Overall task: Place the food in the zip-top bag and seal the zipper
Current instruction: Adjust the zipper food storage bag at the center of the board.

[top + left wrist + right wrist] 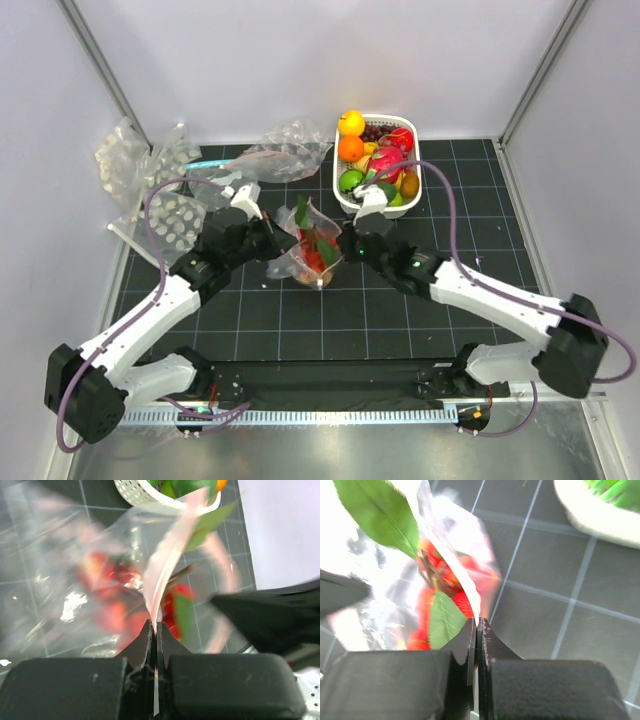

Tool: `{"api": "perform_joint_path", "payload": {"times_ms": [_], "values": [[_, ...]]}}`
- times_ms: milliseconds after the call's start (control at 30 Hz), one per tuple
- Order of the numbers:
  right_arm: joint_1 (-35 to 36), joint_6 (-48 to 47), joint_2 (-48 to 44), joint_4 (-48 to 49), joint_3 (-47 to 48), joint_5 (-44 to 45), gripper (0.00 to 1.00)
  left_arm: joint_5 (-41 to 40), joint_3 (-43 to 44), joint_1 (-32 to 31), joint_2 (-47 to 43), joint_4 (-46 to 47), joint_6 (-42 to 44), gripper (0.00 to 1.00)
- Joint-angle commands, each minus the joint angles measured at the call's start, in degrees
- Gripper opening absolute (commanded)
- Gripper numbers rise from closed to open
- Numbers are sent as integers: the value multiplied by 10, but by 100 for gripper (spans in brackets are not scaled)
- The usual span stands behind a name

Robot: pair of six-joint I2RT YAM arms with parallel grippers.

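The zip-top bag (303,265) hangs between my two grippers at the table's middle. Red lychees (316,256) and green leaves (302,213) are inside it, one leaf poking out of the mouth. My left gripper (278,240) is shut on the pinkish zipper (165,565) at the bag's left end, jaws (155,626) pinching the strip. My right gripper (345,247) is shut on the bag's mouth edge (462,577) at the right end, with lychees (445,580) and leaves (377,512) just behind it. A pink dragon fruit (388,160) lies in the basket.
A white basket (402,210) of toy fruit stands just behind my right gripper. Spare clear bags lie at the back left (140,160) and back centre (285,150), and another dotted one (170,220) lies left of my left arm. Walls enclose three sides.
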Motion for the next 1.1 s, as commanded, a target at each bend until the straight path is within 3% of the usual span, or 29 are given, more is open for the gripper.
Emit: {"api": "perform_joint_path", "payload": {"times_ms": [0,133,300,433,500,633,700,733,867,967,1067], "values": [[0,-30,-82,-20,17,99,1,-7,50,-21,17,-26,34,0],[0,-45,-129,-39,16,148,1,-90,98,-56,29,-98,65,0],[1,-53,-156,-57,23,160,1,-150,219,-84,70,-203,95,0],[0,-42,-161,-21,3,96,1,-214,300,-126,93,-300,115,0],[5,-40,-114,-18,27,49,1,-259,329,-126,99,-340,122,0],[114,-99,-73,-30,80,154,1,-307,329,-126,92,-344,106,0],[130,-103,-88,-57,93,212,1,-256,317,-129,103,-298,105,0],[130,-107,-115,-69,89,289,1,-187,313,-136,127,-285,104,0],[129,-139,-179,-100,95,476,1,-67,319,-177,173,-232,100,0],[130,-161,-207,-78,84,485,1,30,305,-182,188,-175,87,0],[130,-159,-191,-39,65,387,1,-25,296,-172,157,-165,93,0]]}}
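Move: Both hands already pinch the bag's zipper rim, one each side of the open mouth; the strawberries with their leaves sit about 6 cm to the left hand's right and 7 cm below it, neither ahead nor back. From the right hand they lie some 5 cm left and 6 cm below, also level fore and aft. The fruit basket stands about 20 cm ahead of the right hand and 8 cm right; the empty bags lie roughly 20 cm ahead of that hand and 17 cm left, both some 12 cm lower or more. Keeping their closed grip on opposite sides of the zipper rim, both hands first lift the bag about 7–8 cm; the right hand swings right and back left while the left hand drifts a little right and back, the two easing slightly towards the base. Then both sweep right to end about 10 cm over, the right hand climbing to about 15 cm above its start and tipping its fingers up some 25 degrees, the left sinking most of its rise, so the mouth slants up to the right as both wrists turn clockwise. ##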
